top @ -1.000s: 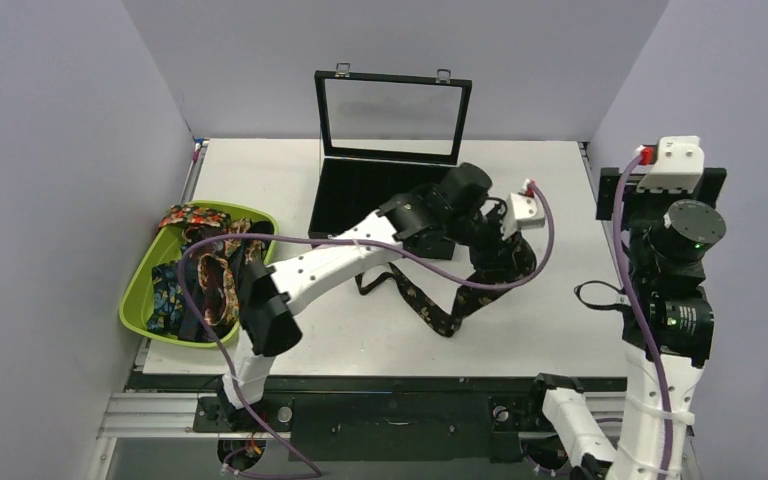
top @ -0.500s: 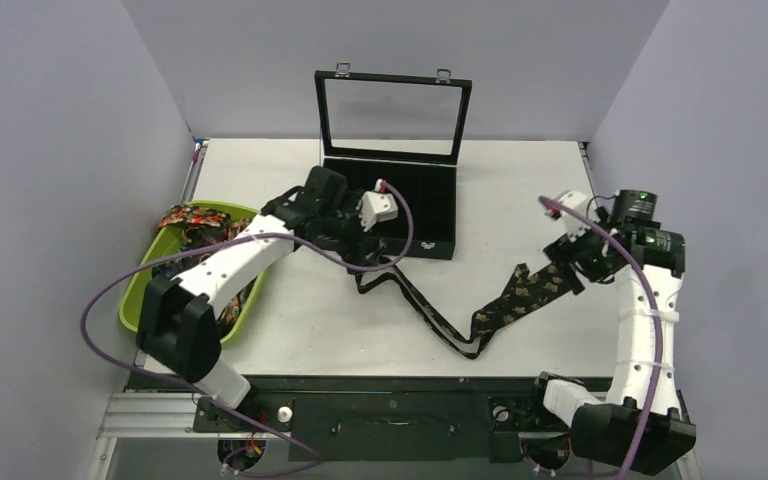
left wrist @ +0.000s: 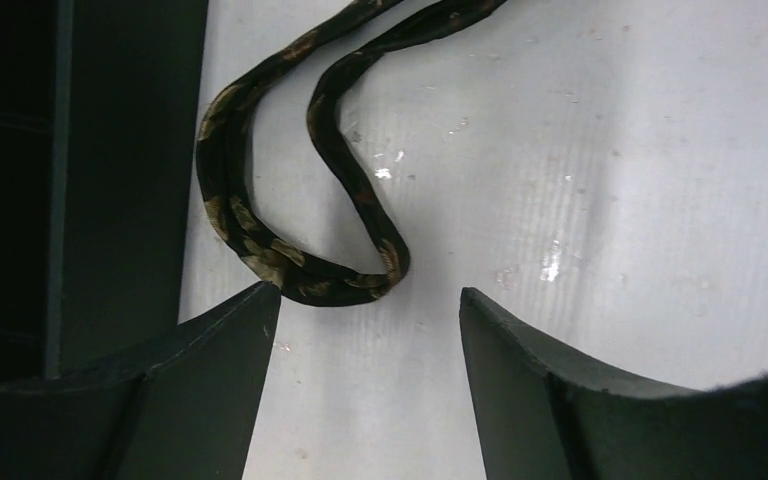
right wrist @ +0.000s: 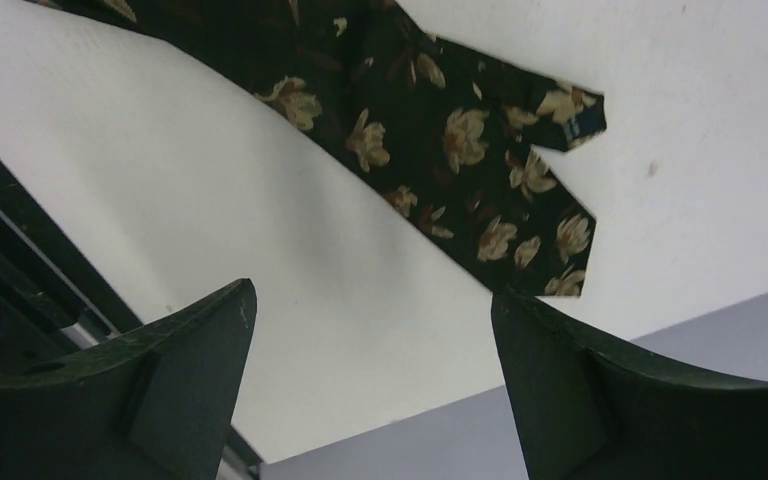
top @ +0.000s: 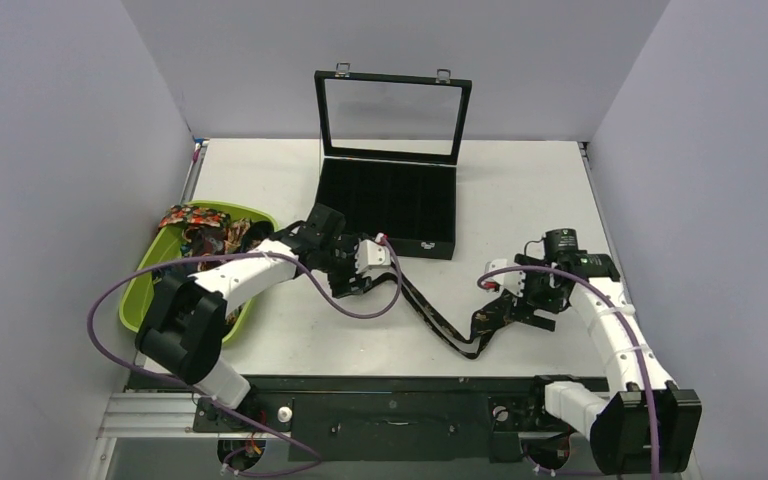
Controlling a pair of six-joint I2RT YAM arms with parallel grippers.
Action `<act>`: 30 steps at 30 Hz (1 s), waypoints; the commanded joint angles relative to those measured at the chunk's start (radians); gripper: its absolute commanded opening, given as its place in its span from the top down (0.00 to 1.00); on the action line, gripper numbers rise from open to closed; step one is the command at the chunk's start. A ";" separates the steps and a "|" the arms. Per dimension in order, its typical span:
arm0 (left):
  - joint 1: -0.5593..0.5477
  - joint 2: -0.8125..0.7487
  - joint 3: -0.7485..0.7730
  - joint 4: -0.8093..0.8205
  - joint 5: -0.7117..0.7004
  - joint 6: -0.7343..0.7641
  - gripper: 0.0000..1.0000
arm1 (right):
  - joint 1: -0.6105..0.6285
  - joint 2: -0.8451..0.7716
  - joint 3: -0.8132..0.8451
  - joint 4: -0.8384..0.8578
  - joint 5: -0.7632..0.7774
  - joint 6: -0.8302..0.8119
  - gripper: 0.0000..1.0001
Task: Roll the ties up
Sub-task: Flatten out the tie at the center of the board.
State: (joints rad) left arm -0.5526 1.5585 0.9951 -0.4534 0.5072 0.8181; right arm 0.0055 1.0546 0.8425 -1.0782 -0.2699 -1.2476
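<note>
A dark tie with tan-gold florals (top: 432, 320) lies on the white table in front of the black case. Its narrow end curls in a loop (left wrist: 305, 275) just beyond my left gripper (left wrist: 365, 295), which is open and empty just above the table. That gripper (top: 352, 284) sits left of the tie. The tie's wide end (right wrist: 440, 130) lies just beyond my right gripper (right wrist: 372, 290), which is open and empty, with its right finger (right wrist: 560, 360) at the tie's tip. That gripper (top: 512, 304) hovers at the wide end. More ties (top: 200, 228) with red and blue prints fill the green bin.
The green bin (top: 136, 292) sits at the table's left edge. An open black display case (top: 390, 205) with an upright glass lid (top: 390, 115) stands at the back centre. Purple cables (top: 360, 310) loop from both arms. The table's front edge is close below the tie.
The left arm swung left from the tie's wide end, then lowered by the narrow end. The right arm came down to the wide end, which now lies spread out flat.
</note>
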 commanded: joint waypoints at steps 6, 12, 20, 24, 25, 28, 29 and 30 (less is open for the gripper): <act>-0.052 0.139 0.038 0.168 -0.082 0.078 0.33 | 0.095 0.118 -0.020 0.166 -0.012 -0.055 0.17; -0.052 0.203 0.111 0.012 -0.169 0.092 0.71 | 0.095 0.103 -0.042 0.171 0.003 -0.072 0.17; 0.117 0.027 0.004 -0.172 -0.142 0.228 1.00 | 0.122 0.065 -0.095 0.180 -0.018 -0.122 0.17; 0.198 0.011 0.010 -0.266 -0.121 0.234 1.00 | 0.182 0.066 -0.124 0.204 -0.018 -0.103 0.17; 0.222 0.009 0.013 -0.290 -0.109 0.232 1.00 | 0.203 0.065 -0.133 0.216 -0.019 -0.093 0.17; 0.259 -0.014 0.007 -0.315 -0.091 0.232 1.00 | 0.261 0.070 -0.185 0.324 0.000 -0.058 0.17; 0.267 -0.019 -0.001 -0.319 -0.090 0.235 1.00 | 0.272 0.073 -0.195 0.355 0.016 -0.036 0.18; 0.270 -0.027 -0.009 -0.319 -0.091 0.238 1.00 | 0.295 0.086 -0.216 0.411 0.033 -0.028 0.18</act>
State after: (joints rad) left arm -0.3077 1.5879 0.9997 -0.7013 0.3676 1.0225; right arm 0.2455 1.1366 0.6754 -0.8341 -0.2634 -1.3197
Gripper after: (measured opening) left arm 0.009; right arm 0.826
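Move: Just under the left hand, the tie's narrow end lies about 2 cm ahead, 1 cm right and 6 cm down; the tie's bend is some 25 cm right and 14 cm back, the box's middle 20 cm ahead and 6 cm right, the green basket's 37 cm left and 4 cm ahead. For the right hand, the tie's wide end is roughly 4 cm ahead, 2 cm left and 8 cm down, and the tie's bend 12 cm left and 8 cm back. Sinking about 5 cm onto the narrow end, the left hand shuts on the doubled strip, then drags it some 13 cm left towards the basket, rising slightly while its fingers tip steeper down. The right hand stays wide open, easing left and down about 5 cm each over the wide end, with a brief near-halt midway and a small counter-clockwise turn. ##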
